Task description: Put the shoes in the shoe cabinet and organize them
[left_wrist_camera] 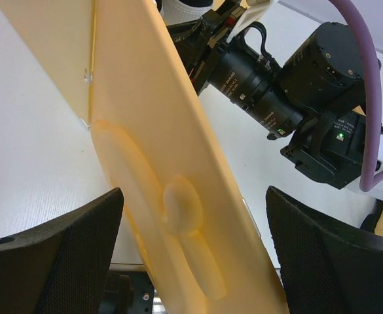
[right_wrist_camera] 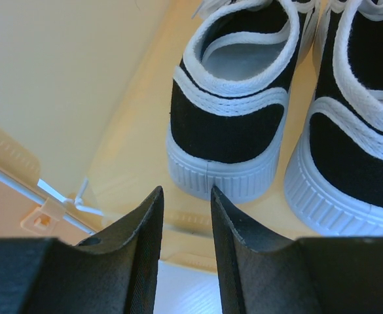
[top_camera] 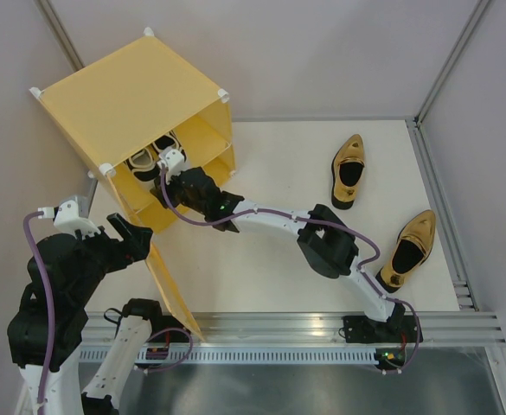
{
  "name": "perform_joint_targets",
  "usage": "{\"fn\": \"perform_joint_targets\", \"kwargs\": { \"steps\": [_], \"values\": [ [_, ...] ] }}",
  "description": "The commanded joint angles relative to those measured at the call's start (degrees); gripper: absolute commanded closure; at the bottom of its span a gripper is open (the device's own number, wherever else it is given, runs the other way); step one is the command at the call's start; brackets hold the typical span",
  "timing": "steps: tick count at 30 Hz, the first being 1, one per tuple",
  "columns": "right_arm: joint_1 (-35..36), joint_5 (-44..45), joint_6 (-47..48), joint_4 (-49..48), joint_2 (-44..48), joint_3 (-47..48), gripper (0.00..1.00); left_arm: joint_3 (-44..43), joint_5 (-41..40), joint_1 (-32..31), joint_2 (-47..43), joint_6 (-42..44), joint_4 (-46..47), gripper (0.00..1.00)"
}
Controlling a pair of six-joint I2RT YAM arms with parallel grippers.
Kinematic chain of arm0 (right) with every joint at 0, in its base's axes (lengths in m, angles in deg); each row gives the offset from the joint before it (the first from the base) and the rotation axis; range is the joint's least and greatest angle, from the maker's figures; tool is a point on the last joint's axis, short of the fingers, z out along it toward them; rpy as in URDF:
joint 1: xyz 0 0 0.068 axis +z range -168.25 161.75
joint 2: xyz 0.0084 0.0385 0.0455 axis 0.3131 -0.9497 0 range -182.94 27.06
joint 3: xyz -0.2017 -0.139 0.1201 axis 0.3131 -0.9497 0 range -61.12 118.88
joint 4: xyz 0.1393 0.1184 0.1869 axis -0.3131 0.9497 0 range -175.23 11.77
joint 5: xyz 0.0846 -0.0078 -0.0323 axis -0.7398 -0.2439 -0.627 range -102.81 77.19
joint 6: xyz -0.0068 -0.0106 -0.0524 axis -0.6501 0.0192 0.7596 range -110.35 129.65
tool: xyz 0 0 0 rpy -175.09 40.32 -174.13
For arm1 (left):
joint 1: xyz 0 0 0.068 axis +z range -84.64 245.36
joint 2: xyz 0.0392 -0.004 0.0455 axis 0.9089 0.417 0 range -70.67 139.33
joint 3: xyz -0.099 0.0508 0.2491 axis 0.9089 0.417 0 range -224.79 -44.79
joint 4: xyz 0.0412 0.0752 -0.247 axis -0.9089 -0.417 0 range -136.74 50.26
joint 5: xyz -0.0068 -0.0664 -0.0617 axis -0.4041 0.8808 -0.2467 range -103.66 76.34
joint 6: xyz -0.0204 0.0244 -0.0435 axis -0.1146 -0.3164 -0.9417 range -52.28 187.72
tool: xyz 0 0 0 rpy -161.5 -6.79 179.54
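The yellow shoe cabinet (top_camera: 123, 95) stands at the back left with its door (top_camera: 173, 290) swung open toward the near edge. Two white-and-black sneakers (top_camera: 153, 154) sit side by side on its upper shelf, heels outward. In the right wrist view the left sneaker (right_wrist_camera: 227, 131) and the right sneaker (right_wrist_camera: 355, 157) are close ahead. My right gripper (right_wrist_camera: 186, 191) is at the cabinet mouth (top_camera: 173, 162), narrowly open and holding nothing, its tips just short of the left sneaker's heel. My left gripper (top_camera: 131, 235) is open, and the embossed door (left_wrist_camera: 158, 131) passes between its fingers (left_wrist_camera: 54, 255). Two gold shoes lie on the table.
One gold slip-on (top_camera: 349, 170) lies at the back right of the white table and the other (top_camera: 408, 249) near the right front. The right arm (top_camera: 322, 242) stretches across the middle. A metal rail (top_camera: 322, 328) runs along the near edge, and grey walls enclose the table.
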Motion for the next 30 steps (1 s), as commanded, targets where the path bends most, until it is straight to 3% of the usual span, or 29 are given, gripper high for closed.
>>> {"fn": "perform_joint_targets", "kwargs": {
  "steps": [1,17,23,30],
  "values": [
    [-0.72,1.63,1.04,0.16,-1.35,2.85,0.59,-1.16,-0.78,0.03,0.59,0.23,-1.99,0.09],
    [-2.13,0.84,1.57,1.3,-0.03,2.59,0.56,-1.25,-0.78,0.03,0.59,0.14,-1.9,0.09],
    [-2.22,-5.39,1.4,0.43,7.25,-3.9,0.46,-1.51,-0.78,0.03,0.85,0.14,-1.9,0.09],
    [-2.13,-5.66,2.01,2.62,16.92,-10.85,0.39,-1.78,-0.69,0.03,0.85,-0.03,-1.72,0.09]
  ]
}}
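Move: The right hand, partly open, is at the heel of the left black-and-white shoe on the cabinet's shelf; that shoe's middle is some 8 cm ahead, 9 cm to the left and 2 cm above. The right black-and-white shoe lies about 13 cm ahead and 4 cm to the left, at like height. The open door's middle is roughly 18 cm back, level sideways, 5 cm lower. From the idle left hand the left shoe is about 27 cm ahead, 5 cm left and 10 cm below. Forward by barely 1 cm, easing slightly right, the right hand first creeps along at the left shoe's heel with its fingers partly open. Then it spreads the fingers clearly wider and backs off to the right by about 4 cm, drifting a little back and rising at the very end, coming free of the heel. ##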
